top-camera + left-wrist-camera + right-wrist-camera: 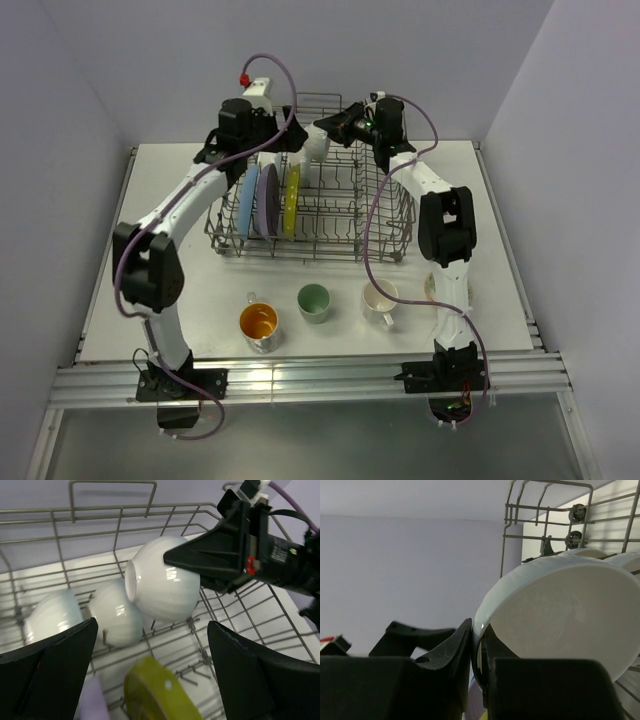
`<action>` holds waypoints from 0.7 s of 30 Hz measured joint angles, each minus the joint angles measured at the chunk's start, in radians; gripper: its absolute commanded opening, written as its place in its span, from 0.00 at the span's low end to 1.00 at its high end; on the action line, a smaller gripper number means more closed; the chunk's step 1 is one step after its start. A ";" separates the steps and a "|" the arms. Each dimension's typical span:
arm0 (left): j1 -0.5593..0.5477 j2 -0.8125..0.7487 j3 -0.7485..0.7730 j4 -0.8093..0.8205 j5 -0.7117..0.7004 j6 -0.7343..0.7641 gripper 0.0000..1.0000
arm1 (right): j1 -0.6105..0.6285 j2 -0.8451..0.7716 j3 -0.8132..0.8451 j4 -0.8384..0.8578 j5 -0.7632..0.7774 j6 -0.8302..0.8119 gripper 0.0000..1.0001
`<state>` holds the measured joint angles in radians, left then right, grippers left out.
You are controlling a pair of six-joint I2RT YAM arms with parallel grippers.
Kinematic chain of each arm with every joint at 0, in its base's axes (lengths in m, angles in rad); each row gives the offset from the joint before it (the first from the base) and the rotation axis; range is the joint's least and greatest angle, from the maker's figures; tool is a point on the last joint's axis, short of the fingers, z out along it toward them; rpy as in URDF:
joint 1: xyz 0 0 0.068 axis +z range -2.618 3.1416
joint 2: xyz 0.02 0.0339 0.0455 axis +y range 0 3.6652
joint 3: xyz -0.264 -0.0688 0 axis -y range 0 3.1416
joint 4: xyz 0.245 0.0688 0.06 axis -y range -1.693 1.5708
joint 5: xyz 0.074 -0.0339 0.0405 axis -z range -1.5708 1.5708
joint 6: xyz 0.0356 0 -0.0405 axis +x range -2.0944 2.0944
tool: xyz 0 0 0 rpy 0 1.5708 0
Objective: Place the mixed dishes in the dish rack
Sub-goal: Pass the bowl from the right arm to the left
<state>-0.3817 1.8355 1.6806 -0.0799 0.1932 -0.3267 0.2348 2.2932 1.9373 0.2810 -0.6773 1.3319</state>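
My right gripper [479, 630] is shut on the rim of a white bowl [565, 615], one finger inside and one outside. It holds the bowl tilted on its side over the back of the dish rack [380, 215]. In the left wrist view this bowl [162, 582] hangs just above two more white bowls [112, 612] that lie among the tines. My left gripper [152, 630] hovers open over the rack, holding nothing, close above the yellow-green plate [155, 695] and lavender plate [92, 700]. A blue plate [246, 210] stands beside them.
On the table in front of the rack stand an orange-inside cup [258, 322], a pale green cup [313, 302] and a white mug [380, 302]. A pale dish [430, 287] is partly hidden behind the right arm. Both grippers crowd together over the middle of the rack's back.
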 measured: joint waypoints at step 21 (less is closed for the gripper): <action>-0.077 0.272 0.216 0.076 0.029 -0.005 0.99 | -0.009 -0.002 0.000 -0.050 -0.005 0.014 0.00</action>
<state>-0.4591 2.1071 1.8969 -0.0036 0.2226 -0.3321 0.2260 2.2910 1.9373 0.2314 -0.6823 1.3457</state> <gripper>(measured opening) 0.992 0.157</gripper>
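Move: The bowl, pinched by the right gripper, has its middle about 8 cm ahead, 6 cm to the right and 6 cm below the left hand; from the right hand it hangs some 5 cm below and 2 cm to the left. Of the two racked bowls, the nearer is about 6 cm ahead of the left hand, 1 cm right and 13 cm below, the other 6 cm ahead, 6 cm left and 14 cm below. The yellow plate's middle is roughly 7 cm behind that hand, 2 cm left and 16 cm below. Bring the wide-open left gripper in on the bowl held above the rack: swing it about 7 cm right while easing some 4 cm forward and 4 cm down, yawing slightly clockwise, then ease to a near stop short of the bowl. Don't close the fingers yet. Keep the right gripper pinched on the rim, nearly still, and let it sink only about 1 cm. ##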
